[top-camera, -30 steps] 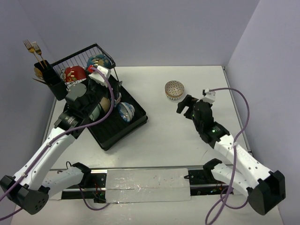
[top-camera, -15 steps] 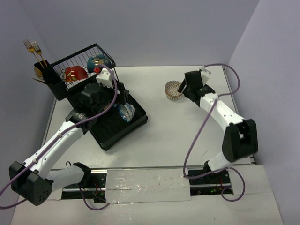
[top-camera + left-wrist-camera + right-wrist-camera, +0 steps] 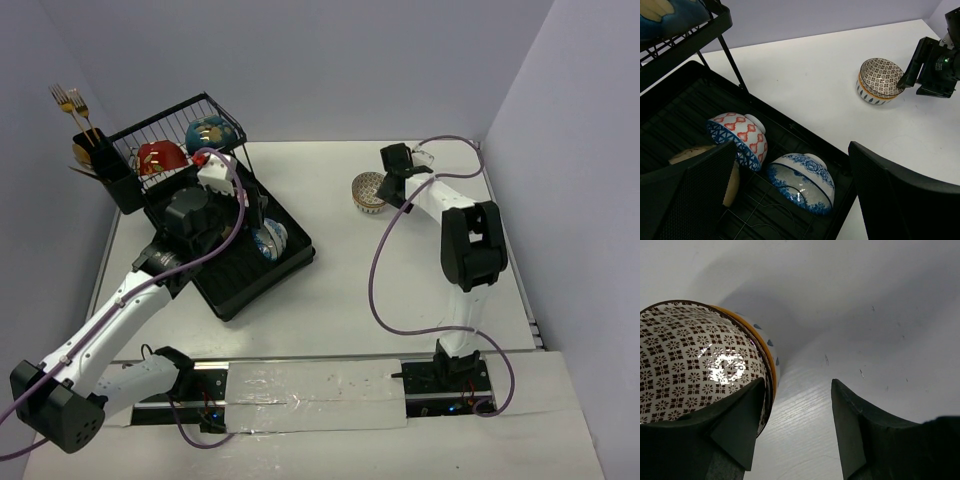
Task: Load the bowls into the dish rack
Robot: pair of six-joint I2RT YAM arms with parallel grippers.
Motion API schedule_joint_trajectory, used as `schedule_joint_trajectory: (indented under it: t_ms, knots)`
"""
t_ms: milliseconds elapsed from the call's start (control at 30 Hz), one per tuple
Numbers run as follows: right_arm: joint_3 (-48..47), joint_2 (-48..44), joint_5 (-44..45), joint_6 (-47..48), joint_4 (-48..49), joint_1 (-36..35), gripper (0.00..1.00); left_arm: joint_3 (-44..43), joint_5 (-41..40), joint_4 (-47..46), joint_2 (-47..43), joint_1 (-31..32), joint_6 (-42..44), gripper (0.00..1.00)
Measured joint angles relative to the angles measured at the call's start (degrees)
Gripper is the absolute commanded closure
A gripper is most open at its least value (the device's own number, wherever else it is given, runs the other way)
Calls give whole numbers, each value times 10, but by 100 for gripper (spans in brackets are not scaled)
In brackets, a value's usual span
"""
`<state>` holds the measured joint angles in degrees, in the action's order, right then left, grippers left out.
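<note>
The black dish rack (image 3: 240,285) stands at the left, and its wire tier holds a red bowl (image 3: 160,157) and a teal bowl (image 3: 210,133). On its ribbed tray (image 3: 680,110) a red-and-blue bowl (image 3: 737,137), a blue floral bowl (image 3: 802,182) and a partly hidden cream bowl (image 3: 732,175) rest on edge. My left gripper (image 3: 252,210) hovers over them, open and empty. Two stacked bowls (image 3: 370,190) sit on the table, a brown-patterned one (image 3: 695,360) on top. My right gripper (image 3: 797,430) is open, one finger (image 3: 735,425) over the rim, the other outside.
A black utensil cup (image 3: 100,165) with gold forks (image 3: 68,100) hangs on the rack's far left. White table (image 3: 340,290) lies between the rack and the stacked bowls. Purple walls close the back and both sides. The right arm's cable loops above the table.
The right arm swung from mid-right to the far stacked bowls, and its jaws have narrowed around the rim. The left gripper opened wide and shifted slightly over the tray.
</note>
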<state>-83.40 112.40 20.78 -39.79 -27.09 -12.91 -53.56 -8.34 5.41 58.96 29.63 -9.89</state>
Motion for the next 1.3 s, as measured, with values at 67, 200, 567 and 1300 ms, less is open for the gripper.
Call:
schedule_joint_trajectory:
  t_ms: [67,200,567,1300]
  knots:
    - [-5,7,-5,0,0,0,39,0,0,1,1,1,2,1]
    - [-11,13,-11,0,9,0,48,0,0,1,1,5,5,1]
    - [-5,13,-22,0,34,0,78,9,0,-1,1,17,27,1]
    - [171,-133,-33,16,40,-38,100,9,10,0,15,43,46,1]
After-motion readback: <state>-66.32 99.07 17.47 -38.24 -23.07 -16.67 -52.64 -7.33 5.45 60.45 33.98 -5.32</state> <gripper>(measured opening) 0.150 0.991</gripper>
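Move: The right hand is already low over the near right rim of the last stack, a brown-patterned bowl nested in an orange-rimmed one. The stack's middle lies about 6 cm to its left, 2 cm ahead and 3 cm below. From this hand the black tray's nearest corner is roughly 20 cm left and 13 cm back, and the blue-flowered bowl in the tray some 33 cm left and 12 cm back. From the left hand, the stack lies about 17 cm ahead, 29 cm right and 25 cm below. With one finger inside the bowl and the other outside, the right hand eases a centimetre or so forward and left while its half-open fingers close and pinch the rim, then drags the stack level along the table some 8 cm back towards the robot, edging slightly left and turning a little counter-clockwise late on. The left hand stays wide open above the tray, drifting about 3 cm right and slightly down as it turns a few degrees clockwise. ##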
